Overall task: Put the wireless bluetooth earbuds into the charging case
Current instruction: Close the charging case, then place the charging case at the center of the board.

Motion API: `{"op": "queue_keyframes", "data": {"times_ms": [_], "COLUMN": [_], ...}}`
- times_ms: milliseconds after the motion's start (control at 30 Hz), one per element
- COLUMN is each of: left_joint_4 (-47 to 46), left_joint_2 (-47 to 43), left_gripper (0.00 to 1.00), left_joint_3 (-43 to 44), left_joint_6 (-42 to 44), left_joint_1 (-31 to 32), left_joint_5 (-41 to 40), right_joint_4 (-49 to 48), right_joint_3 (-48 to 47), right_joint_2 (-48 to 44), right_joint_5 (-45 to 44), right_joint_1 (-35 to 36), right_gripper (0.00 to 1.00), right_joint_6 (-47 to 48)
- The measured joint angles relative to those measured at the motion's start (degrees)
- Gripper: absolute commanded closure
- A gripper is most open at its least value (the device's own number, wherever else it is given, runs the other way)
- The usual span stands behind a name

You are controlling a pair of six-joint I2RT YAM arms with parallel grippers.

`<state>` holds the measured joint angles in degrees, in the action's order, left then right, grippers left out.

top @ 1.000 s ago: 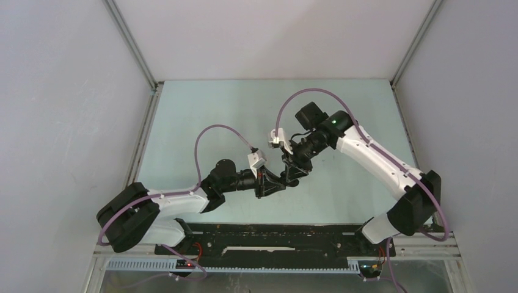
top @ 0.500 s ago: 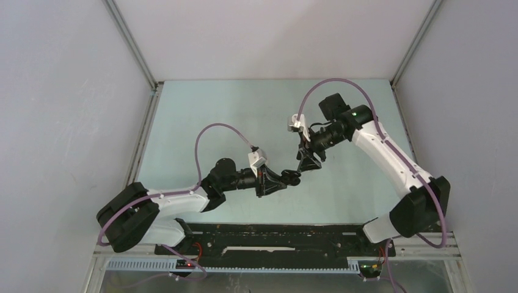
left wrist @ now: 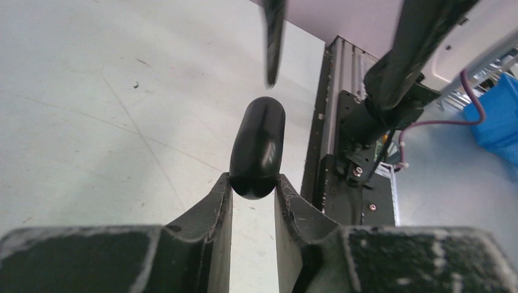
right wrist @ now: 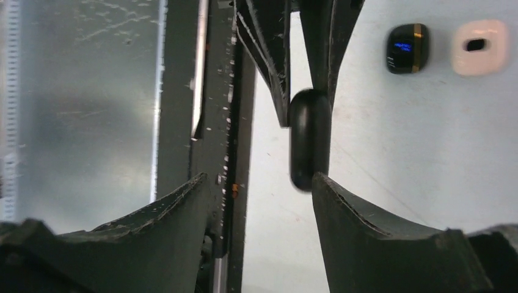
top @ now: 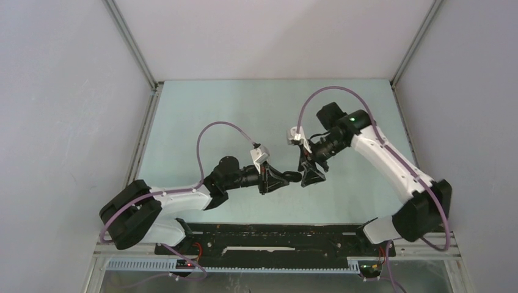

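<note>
My left gripper is shut on a rounded black charging case and holds it edge-on above the table; the left wrist view shows the case pinched at its near end between the fingertips. The case looks closed. My right gripper is open just right of it; in the right wrist view the case hangs by the right finger. A black case and a pale pink one lie on the table beyond. I cannot make them out in the top view.
The black base rail runs along the table's near edge and also shows in the left wrist view. Grey enclosure walls stand on the left, right and back. The pale green table stretches behind the arms.
My right gripper let go of the case and drew back to the right. My left gripper shifted slightly right, still holding the case.
</note>
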<state>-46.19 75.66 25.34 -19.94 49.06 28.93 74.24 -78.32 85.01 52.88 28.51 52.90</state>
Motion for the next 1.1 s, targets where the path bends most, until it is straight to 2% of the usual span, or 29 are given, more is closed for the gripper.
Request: {"op": "queue_keyframes", "data": {"times_ms": [100,200,233,267,400,500,633,767,1100], "left_joint_4": [0.35,0.46,0.5,0.61,2.08,3.72,7.54,14.12,33.86], "left_joint_2": [1.49,2.56,3.13,3.85,9.22,14.45,21.07,27.41,36.85], "left_gripper": [1.0,1.0,1.0,1.0,1.0,1.0,0.92,0.84,0.74], "left_joint_3": [1.22,1.51,1.57,1.81,5.46,9.94,16.81,25.14,39.08], "left_joint_6": [-0.61,-1.51,-2.08,-2.62,-6.32,-10.27,-14.82,-17.46,-18.64], "left_joint_1": [-0.07,-0.11,-0.11,-0.11,-0.11,-0.11,-0.09,-0.09,-0.07], "left_joint_5": [-1.36,-2.21,-2.47,-2.91,-3.89,-3.98,-4.31,-4.37,-5.42], "right_joint_4": [-3.08,-12.13,-16.65,-20.5,-33.94,-38.34,-39.6,-40.3,-40.46], "right_joint_3": [1.57,5.88,8.11,10.08,18.64,22.77,23.5,23.47,23.47], "right_joint_2": [-6.97,-14.21,-15.98,-16.7,-13.7,-7.85,-4.85,-4.92,-4.85], "right_joint_5": [-4.39,-9.18,-10.62,-10.78,-7.43,-4.63,-3.69,-2.34,-1.14], "right_joint_1": [-2.84,-12.09,-17.09,-21.31,-35.82,-41.64,-44.98,-45.24,-44.65], "right_gripper": [0.34,0.3,0.1,0.01,0.0,0.0,0.0,0.0,0.0], "right_joint_6": [-3.1,-9.94,-14.05,-17.77,-33.07,-41.09,-44.98,-46.1,-46.25]}}
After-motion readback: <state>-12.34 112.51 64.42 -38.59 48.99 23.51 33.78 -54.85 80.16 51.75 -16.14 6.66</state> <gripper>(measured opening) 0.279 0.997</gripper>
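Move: The closed black case is still pinched by one end in the left gripper, its middle about 3 cm right of that hand; the bare patch of table it is carried towards lies some 8 cm ahead, 11 cm right and 16 cm below. From the left hand, the display case sits roughly 7 cm ahead and 10 cm left, with the white case about 7 cm beyond it. From the open right hand, the black case is some 4 cm left, level fore and aft, and 3 cm lower. Lower the left gripper about 10 cm while carrying the pinched black case forward and to the right over bare table, dipping the fingers some 20 degrees and rolling the top of the hand forward. Meanwhile pull the empty right gripper quickly clear, right and forward, rising slightly then sinking; swing it clockwise, open it wide and hold it there. ##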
